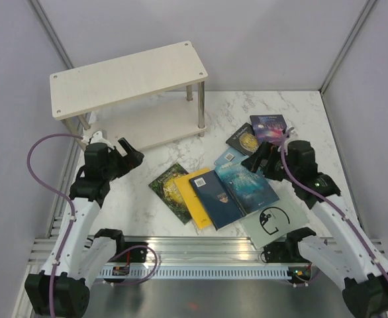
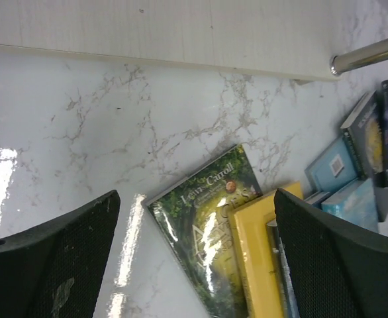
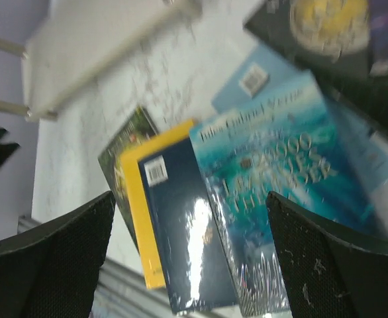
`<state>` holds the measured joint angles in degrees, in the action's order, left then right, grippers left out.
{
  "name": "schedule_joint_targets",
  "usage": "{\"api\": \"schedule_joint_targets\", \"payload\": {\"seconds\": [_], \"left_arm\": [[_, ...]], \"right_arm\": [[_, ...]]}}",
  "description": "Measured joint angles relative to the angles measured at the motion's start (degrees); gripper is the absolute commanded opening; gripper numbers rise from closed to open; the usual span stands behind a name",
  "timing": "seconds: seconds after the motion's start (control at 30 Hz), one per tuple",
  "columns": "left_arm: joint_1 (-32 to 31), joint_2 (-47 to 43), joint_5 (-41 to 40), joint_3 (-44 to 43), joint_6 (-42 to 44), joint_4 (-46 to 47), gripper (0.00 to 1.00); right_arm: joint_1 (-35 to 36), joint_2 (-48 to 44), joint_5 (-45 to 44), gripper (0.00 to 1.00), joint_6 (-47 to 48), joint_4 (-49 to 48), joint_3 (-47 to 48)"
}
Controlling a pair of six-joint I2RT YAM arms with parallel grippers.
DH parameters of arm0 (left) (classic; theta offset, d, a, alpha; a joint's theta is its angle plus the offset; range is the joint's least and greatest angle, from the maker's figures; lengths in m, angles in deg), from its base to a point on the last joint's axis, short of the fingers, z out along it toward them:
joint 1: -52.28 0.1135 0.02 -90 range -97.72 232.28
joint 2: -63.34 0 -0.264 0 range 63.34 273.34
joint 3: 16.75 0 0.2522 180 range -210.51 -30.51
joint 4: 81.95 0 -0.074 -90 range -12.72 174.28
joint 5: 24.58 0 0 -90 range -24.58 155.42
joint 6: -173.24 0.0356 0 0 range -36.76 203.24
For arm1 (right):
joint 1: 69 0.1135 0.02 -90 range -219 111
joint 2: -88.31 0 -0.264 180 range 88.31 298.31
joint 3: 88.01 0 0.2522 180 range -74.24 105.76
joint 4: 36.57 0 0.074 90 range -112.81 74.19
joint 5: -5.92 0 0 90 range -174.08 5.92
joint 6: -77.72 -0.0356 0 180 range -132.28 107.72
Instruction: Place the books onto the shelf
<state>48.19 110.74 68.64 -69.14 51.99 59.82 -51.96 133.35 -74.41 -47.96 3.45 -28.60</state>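
Observation:
Several books lie fanned out on the marble table: green, yellow, navy, teal ocean, black with gold disc, purple galaxy and pale grey "G". The shelf stands at the back left with both boards bare. My left gripper hangs open in front of the shelf, and its wrist view shows the green book below the fingers. My right gripper hovers open above the navy book and the teal book, holding nothing.
Grey walls close in the table on the left, back and right. A metal rail runs along the near edge by the arm bases. A silver shelf leg stands close to the black book.

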Motion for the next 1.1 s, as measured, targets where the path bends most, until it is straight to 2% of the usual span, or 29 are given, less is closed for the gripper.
{"api": "schedule_joint_targets", "payload": {"seconds": [0.07, 0.17, 0.27, 0.37, 0.47, 0.6, 0.7, 0.93, 1.1], "left_arm": [[0.0, -0.17, 0.5, -2.51, -3.74, -2.29, 1.0], [0.11, -0.2, 3.3, -4.07, -9.11, -5.68, 1.0], [0.11, -0.52, 10.84, -1.29, -12.55, -4.5, 1.0], [-1.86, -1.03, 15.21, 2.23, -14.27, -3.98, 1.0], [-7.72, 0.48, 16.28, 2.23, -14.38, -3.76, 0.99], [-22.03, 7.72, 14.1, -1.64, -15.19, -3.41, 0.99], [-29.77, 13.03, 12.48, -4.61, -16.26, -2.25, 0.98], [-36.33, 20.31, 9.05, -4.02, -20.11, -0.68, 0.96], [-39.15, 20.57, 8.22, 0.96, -23.02, 1.18, 0.96]], "right_arm": [[0.22, 5.2, 3.76, 0.98, -3.21, 2.36, -2.47], [0.96, 12.09, 3.8, 0.98, -4.07, 6.08, -2.49], [2.49, 17.07, 0.96, 0.98, -2.14, 12.37, 2.6], [6.16, 23.39, -2.78, 0.98, 0.09, 14.19, 8.92], [9.44, 26.4, -6.6, 0.98, 1.09, 15.67, 10.51], [9.6, 29.92, -12.22, 0.98, 2.6, 19.19, 12.44], [8.98, 33.4, -12.96, 0.98, 4.09, 19.87, 15.96], [8.87, 37.11, -10.73, 0.98, 5.31, 17.77, 18.71], [8.66, 38.8, -9.14, 0.98, 5.33, 15.1, 14.75]]}}
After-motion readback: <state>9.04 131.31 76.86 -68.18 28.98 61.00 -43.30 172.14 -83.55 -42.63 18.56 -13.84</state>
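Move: The yellow book lies about 20 cm to the right of the left hand, 12 cm back and 15 cm below; the green book is 12 cm right and 10 cm back, the navy book 29 cm right and 12 cm back. From the right hand, the teal 20000 Leagues book is centred 7 cm back and some 22 cm below; the navy book lies 11 cm left and 10 cm back, the gold-circle book 12 cm ahead. Heading for the yellow book, the open left hand lifts briefly, then sweeps about 19 cm right and 12 cm back, away from the shelf, and sinks over it, turning some 30 degrees clockwise and tipping down as much. The right hand, also open, drops about 13 cm towards the teal book, fast at first, its fingers tipping down and its left side rolling down. Neither visibly touches a book. ##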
